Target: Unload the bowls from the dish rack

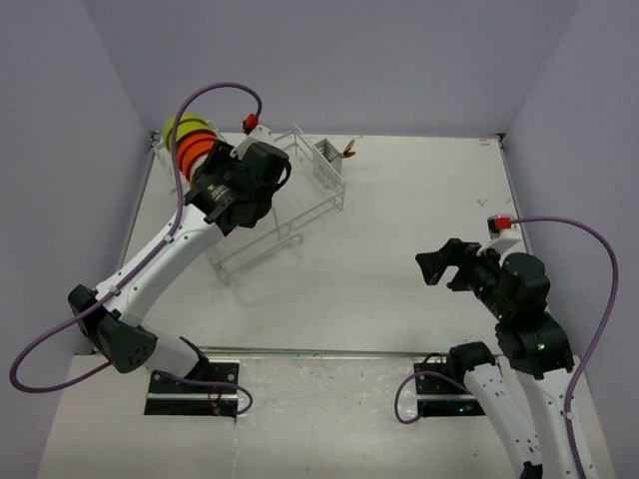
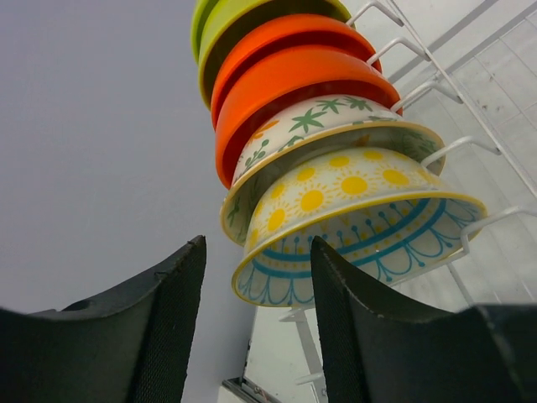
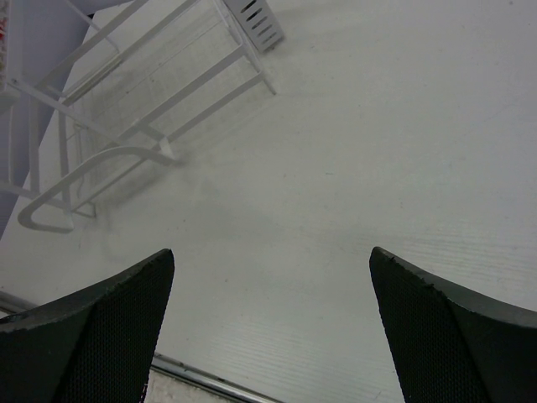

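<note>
The bowls stand on edge in a row in the white dish rack [image 1: 290, 215] at the back left. In the left wrist view they run from lime-green [image 2: 243, 21] through two orange ones [image 2: 294, 42] [image 2: 302, 92] and a cream leaf-patterned one [image 2: 336, 122] to a sun-patterned bowl [image 2: 361, 222] nearest me. My left gripper [image 2: 258, 248] is open, part way narrowed, and straddles that nearest bowl's rim. The right finger [image 2: 352, 327] is over the bowl's open inside, clear of the rim. A gap remains at the left finger [image 2: 168, 327]. My right gripper [image 3: 273, 256] hangs wide open over bare table, holding nothing.
In the top view the green and orange bowls [image 1: 192, 140] show behind the left gripper [image 1: 215, 172]. A grey cutlery basket [image 1: 327, 160] hangs on the rack's right end, with a small orange item [image 1: 348, 152] beyond it. The right gripper [image 1: 439, 267] is right of the rack. Walls enclose the table.
</note>
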`<state>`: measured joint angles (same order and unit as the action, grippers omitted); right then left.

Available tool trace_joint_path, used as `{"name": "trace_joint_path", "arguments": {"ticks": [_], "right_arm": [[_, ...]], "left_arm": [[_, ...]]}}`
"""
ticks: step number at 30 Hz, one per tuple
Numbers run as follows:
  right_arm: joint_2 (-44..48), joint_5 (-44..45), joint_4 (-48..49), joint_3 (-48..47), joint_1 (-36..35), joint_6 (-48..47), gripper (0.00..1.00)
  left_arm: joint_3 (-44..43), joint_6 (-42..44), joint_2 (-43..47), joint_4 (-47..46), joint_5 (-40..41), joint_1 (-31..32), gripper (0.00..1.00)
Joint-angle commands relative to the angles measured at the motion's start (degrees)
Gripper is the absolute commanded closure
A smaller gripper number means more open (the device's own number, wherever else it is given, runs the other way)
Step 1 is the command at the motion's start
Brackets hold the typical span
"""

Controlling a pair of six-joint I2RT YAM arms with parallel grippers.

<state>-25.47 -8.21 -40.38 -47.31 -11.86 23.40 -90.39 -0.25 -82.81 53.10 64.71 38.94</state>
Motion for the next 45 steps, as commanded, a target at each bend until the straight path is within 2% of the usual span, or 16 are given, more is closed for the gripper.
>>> {"name": "trace_joint_path", "arguments": {"ticks": [1,3,7,13,16,19,21,22,30,39,45], "right_arm": [[-0.36,-1.99,2.85,0.38,0.26,-0.11,0.01],[-0.37,-2.08,3.03,0.46,0.26,-0.11,0.01],[-0.28,-2.08,2.94,0.46,0.26,-0.19,0.01],[-0.01,-1.99,2.85,0.46,0.26,-0.20,0.01],[0.16,-2.08,3.03,0.64,0.26,-0.19,0.01],[0.34,-2.08,3.12,0.73,0.26,-0.19,0.01],[0.60,-1.99,3.12,0.73,0.26,-0.11,0.01],[0.60,-1.99,3.20,0.64,0.26,-0.11,0.01],[0.78,-2.25,3.73,0.64,0.26,0.68,0.01],[0.78,-2.95,5.14,0.73,0.26,1.82,0.01],[0.52,-3.22,5.66,0.55,0.26,2.18,0.01]], "left_arm": [[0.30,2.89,1.60,-5.11,-0.81,-0.44,0.46],[1.17,3.67,1.59,-6.51,-0.72,-0.70,0.51],[1.88,4.47,1.94,-8.28,-0.99,-1.41,0.55],[3.81,5.44,1.95,-10.12,-2.12,-1.94,0.73],[4.17,5.61,2.03,-10.47,-3.09,-1.85,0.76],[4.17,5.96,2.47,-11.00,-3.71,-1.94,0.88],[4.17,6.49,2.65,-11.26,-3.54,-1.85,0.90],[3.99,6.49,2.74,-11.27,-3.45,-1.94,1.00],[3.03,6.14,4.23,-11.53,-1.78,-1.85,1.00],[5.04,5.17,10.37,-15.57,-8.36,-1.67,1.00],[5.49,4.30,11.00,-15.66,-10.56,-1.67,1.00]]}}
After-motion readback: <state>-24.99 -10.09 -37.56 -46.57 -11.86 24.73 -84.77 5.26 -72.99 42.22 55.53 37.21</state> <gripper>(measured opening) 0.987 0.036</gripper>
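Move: The yellow sun-patterned bowl, front of the row in the rack, has its middle about 3 cm ahead of the left gripper, 4 cm to its right and 4 cm below; its near-left rim is just off the fingertips. The leaf-patterned bowl nests some 2 cm beyond it, the orange bowls about 6 cm farther out and 5 cm farther left. From the right gripper the sun bowl lies roughly 17 cm ahead and 43 cm left. Ease the half-open left gripper about 1 cm forward onto the left rim of the sun bowl, closing as you go, then shift about 1 cm left and pinch the rim between the fingertips. Keeping that pinch, raise it some 2 cm, drawing back slightly while the wrist tips its fingers up, turns a little clockwise and lets its left side sink, each under 10 degrees. ##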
